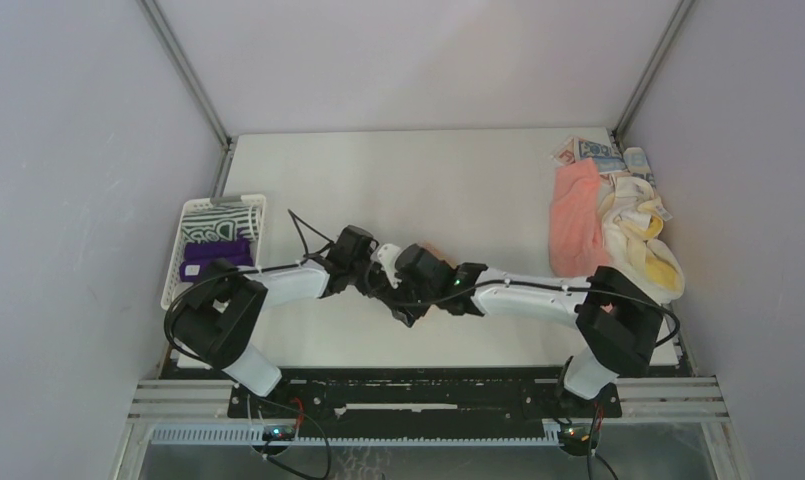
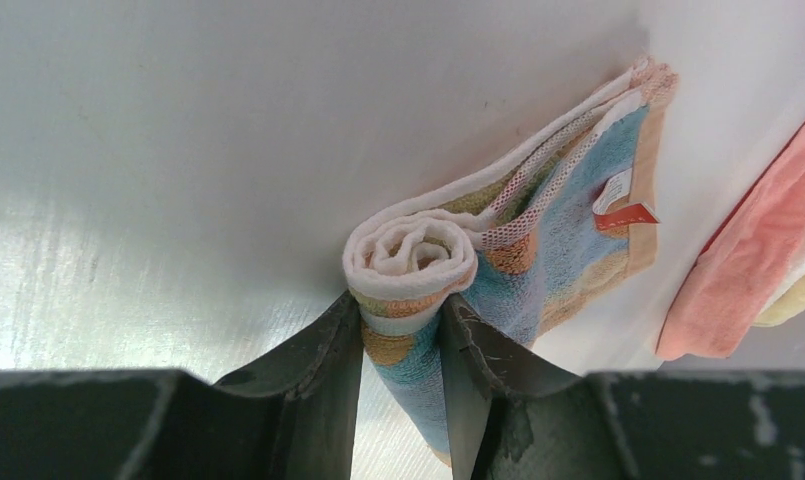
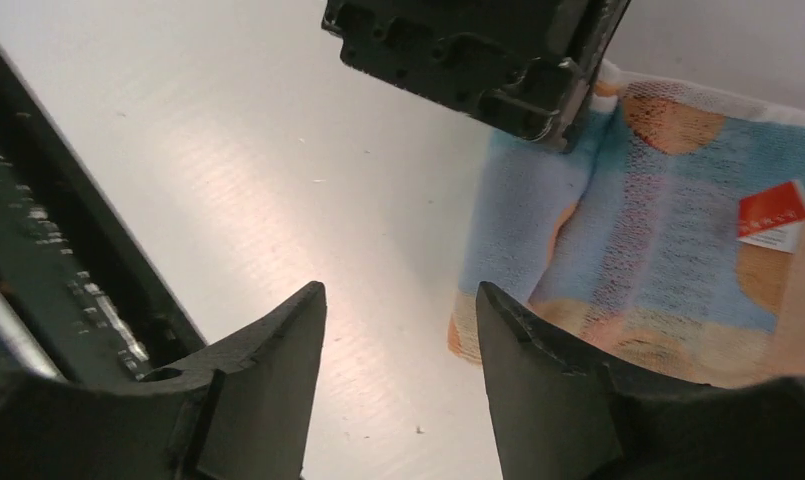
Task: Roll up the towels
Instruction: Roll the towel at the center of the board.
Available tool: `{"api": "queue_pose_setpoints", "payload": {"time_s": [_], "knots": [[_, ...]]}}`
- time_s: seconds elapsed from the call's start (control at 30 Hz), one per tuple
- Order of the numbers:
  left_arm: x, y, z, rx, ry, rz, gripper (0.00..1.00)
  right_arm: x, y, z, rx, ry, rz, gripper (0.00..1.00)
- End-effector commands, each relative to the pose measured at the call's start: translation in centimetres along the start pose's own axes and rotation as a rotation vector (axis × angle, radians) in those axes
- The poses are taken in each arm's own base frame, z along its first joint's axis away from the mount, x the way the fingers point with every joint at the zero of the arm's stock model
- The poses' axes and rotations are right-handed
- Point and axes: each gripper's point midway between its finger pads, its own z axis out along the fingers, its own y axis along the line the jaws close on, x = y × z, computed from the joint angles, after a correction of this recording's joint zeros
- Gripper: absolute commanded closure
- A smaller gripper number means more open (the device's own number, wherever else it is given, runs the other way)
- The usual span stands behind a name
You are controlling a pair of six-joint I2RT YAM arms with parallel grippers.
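A light-blue towel with orange patches lies on the white table, with a red tag showing. Its near end is wound into a tight roll. My left gripper is shut on that rolled end, one finger on each side of it. My right gripper is open with only bare table between its fingers. It sits just left of the same towel, whose near corner lies beside the right finger. In the top view both arms meet at mid-table and hide most of this towel.
A white slotted basket at the left edge holds a striped towel and purple rolls. At the back right lies a pile: a salmon-pink towel, a cream-yellow one and a blue-printed one. The left gripper's body is close beside the right gripper.
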Motion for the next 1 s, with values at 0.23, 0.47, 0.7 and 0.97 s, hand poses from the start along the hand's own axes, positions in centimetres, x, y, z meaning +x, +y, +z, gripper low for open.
{"api": "queue_pose_setpoints", "payload": {"time_s": [0.23,0.47,0.7,0.97], "knots": [[1.1,3.7,0.4,-0.151,0.039,0.061,0.62,0.2,-3.5,0.4,0.489,-0.018,-0.277,0.42],[1.1,3.6,0.3,-0.149,0.038,0.056,0.61,1.2,-2.4,2.1,0.519,0.0,-0.373,0.45],[1.1,3.6,0.4,-0.15,0.039,0.054,0.61,1.3,-1.8,2.8,0.588,-0.01,-0.468,0.49],[1.1,3.7,0.2,-0.15,0.035,0.049,0.6,3.8,-3.1,3.7,0.608,0.084,-0.459,0.77]]}}
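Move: Below the open right hand, about 5 cm down, 1 cm ahead and 2 cm to its right, lies the near end of the towel roll. The roll's other end, pinched by the left hand, is about 6 cm ahead, 1 cm left and 5 cm down; the unrolled flap's middle is some 8 cm ahead, 5 cm right and 6 cm down. From the left hand the near end lies roughly 5 cm back, 3 cm right and level. Dropping about 5 cm, with only small sways forward and to its right, the right hand brings its open fingers down over the near end of the towel roll. On the way it tilts and swings over 40 degrees, so the fingers change from pointing left-down to forward-down, then close about halfway and pinch the roll's end. The left hand stays put, still pinching the other end. ##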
